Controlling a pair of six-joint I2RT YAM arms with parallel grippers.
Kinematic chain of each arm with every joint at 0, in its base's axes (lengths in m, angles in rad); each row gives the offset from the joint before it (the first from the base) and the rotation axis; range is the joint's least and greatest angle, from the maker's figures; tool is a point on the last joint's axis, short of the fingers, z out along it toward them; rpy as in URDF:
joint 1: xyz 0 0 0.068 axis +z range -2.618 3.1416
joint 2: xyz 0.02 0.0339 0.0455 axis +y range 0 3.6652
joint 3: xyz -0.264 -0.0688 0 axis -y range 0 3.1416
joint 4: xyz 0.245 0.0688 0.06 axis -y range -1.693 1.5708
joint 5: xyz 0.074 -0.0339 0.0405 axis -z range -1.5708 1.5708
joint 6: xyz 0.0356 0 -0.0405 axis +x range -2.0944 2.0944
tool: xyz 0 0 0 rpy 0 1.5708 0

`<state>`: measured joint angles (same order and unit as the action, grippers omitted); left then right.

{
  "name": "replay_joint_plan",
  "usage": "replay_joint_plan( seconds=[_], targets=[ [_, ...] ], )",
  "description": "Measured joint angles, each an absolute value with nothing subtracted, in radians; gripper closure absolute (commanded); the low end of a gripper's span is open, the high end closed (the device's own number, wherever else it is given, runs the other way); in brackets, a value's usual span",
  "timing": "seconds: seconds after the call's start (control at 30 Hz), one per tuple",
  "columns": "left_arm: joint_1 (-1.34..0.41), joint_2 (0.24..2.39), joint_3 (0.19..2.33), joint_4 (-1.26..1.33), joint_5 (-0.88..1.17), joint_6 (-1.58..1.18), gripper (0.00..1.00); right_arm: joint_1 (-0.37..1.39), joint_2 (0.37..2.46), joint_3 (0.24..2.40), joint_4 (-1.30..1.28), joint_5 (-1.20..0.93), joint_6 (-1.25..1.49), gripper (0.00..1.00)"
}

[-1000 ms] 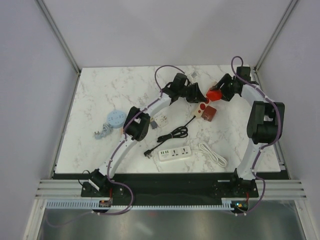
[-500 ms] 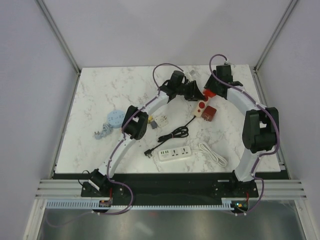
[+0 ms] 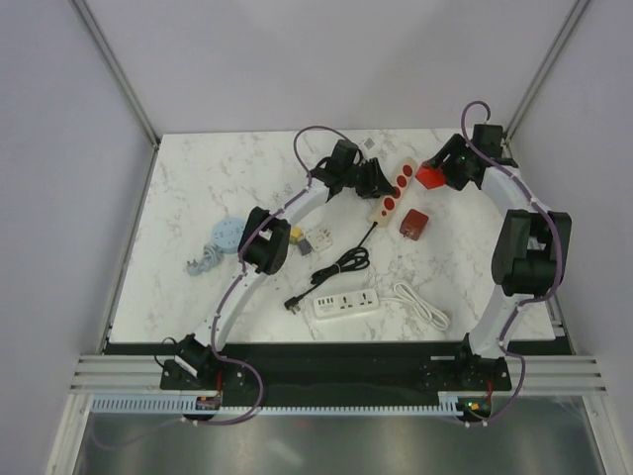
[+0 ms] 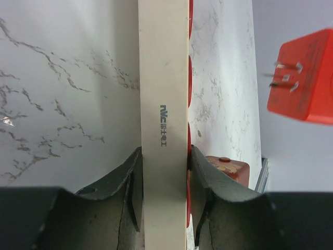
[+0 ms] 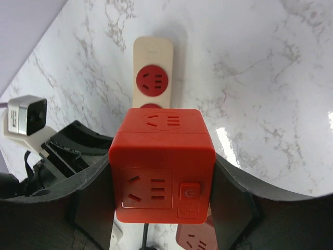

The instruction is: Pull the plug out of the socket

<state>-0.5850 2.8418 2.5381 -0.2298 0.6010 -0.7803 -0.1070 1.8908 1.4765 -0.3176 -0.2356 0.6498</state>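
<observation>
A cream power strip with red sockets (image 3: 393,188) lies at the back of the marble table. My left gripper (image 3: 374,181) is shut on its middle; the left wrist view shows the strip's side (image 4: 163,104) clamped between my fingers. My right gripper (image 3: 435,176) is shut on a red cube plug adapter (image 3: 428,176) and holds it in the air, clear of the strip. Its prongs (image 4: 283,78) show free in the left wrist view. In the right wrist view the cube (image 5: 162,161) sits between my fingers above the strip (image 5: 153,70).
A second red cube adapter (image 3: 413,224) lies right of the strip's black cable (image 3: 346,262). A white power strip (image 3: 347,303) and its white cable (image 3: 421,303) lie nearer. A blue round socket (image 3: 226,236) and small adapters (image 3: 315,240) lie left.
The red cube plug has come off the cream strip and my right gripper has carried it up and to the right. The strip has swung, its far end pointing back right.
</observation>
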Motion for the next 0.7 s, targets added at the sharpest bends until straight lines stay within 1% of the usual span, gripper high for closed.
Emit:
replay_joint_plan(
  seconds=[0.13, 0.17, 0.2, 0.27, 0.3, 0.37, 0.4, 0.47, 0.57, 0.6, 0.7],
  targets=[
    [-0.584, 2.842, 2.531, -0.213, 0.607, -0.780, 0.97, -0.074, 1.881, 1.449, -0.321, -0.229, 0.640, 1.00],
    [-0.584, 2.842, 2.525, -0.199, 0.612, -0.780, 0.94, -0.074, 1.877, 1.441, -0.323, -0.229, 0.636, 1.00],
    [-0.583, 2.842, 2.522, -0.191, 0.615, -0.780, 0.86, -0.076, 1.871, 1.431, -0.321, -0.227, 0.633, 1.00],
    [-0.583, 2.842, 2.514, -0.175, 0.624, -0.780, 0.74, -0.085, 1.860, 1.414, -0.315, -0.228, 0.629, 1.00],
    [-0.582, 2.842, 2.511, -0.169, 0.628, -0.780, 0.61, -0.089, 1.858, 1.407, -0.311, -0.229, 0.628, 1.00],
    [-0.579, 2.840, 2.502, -0.158, 0.631, -0.778, 0.52, -0.096, 1.858, 1.394, -0.298, -0.235, 0.627, 1.00],
    [-0.578, 2.838, 2.497, -0.154, 0.632, -0.773, 0.43, -0.099, 1.858, 1.389, -0.297, -0.240, 0.626, 0.99],
    [-0.573, 2.836, 2.488, -0.154, 0.636, -0.755, 0.32, -0.102, 1.860, 1.379, -0.287, -0.253, 0.627, 0.95],
    [-0.564, 2.813, 2.473, -0.151, 0.659, -0.730, 0.24, -0.102, 1.864, 1.365, -0.265, -0.270, 0.628, 0.91],
    [-0.561, 2.803, 2.465, -0.155, 0.659, -0.719, 0.18, -0.102, 1.864, 1.360, -0.259, -0.275, 0.628, 0.90],
    [-0.548, 2.760, 2.419, -0.169, 0.660, -0.669, 0.12, -0.101, 1.864, 1.341, -0.239, -0.284, 0.628, 0.85]
  ],
)
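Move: In the left fingers' pinch is the cream socket strip; its middle lies about 3 cm farther out and 2 cm right of that hand. From the left hand, the brown plug stands some 8 cm back and 7 cm right, slightly lower, and the already-freed red plug hangs roughly 4 cm ahead, 10 cm right and 8 cm up. From the right hand, which holds the red plug, the strip's middle is about 7 cm left, 2 cm back and 8 cm below. Letting go of the socket strip, the left hand first stays put, then spreads its fingers from under half to nearly wide open and backs off about 2 cm to the left, rising slightly. The right hand keeps its grip on the red plug, prongs downward, and carries it down nearly 3 cm and back 2 cm, drifting a little left, towards the table between the strip and the brown plug. ##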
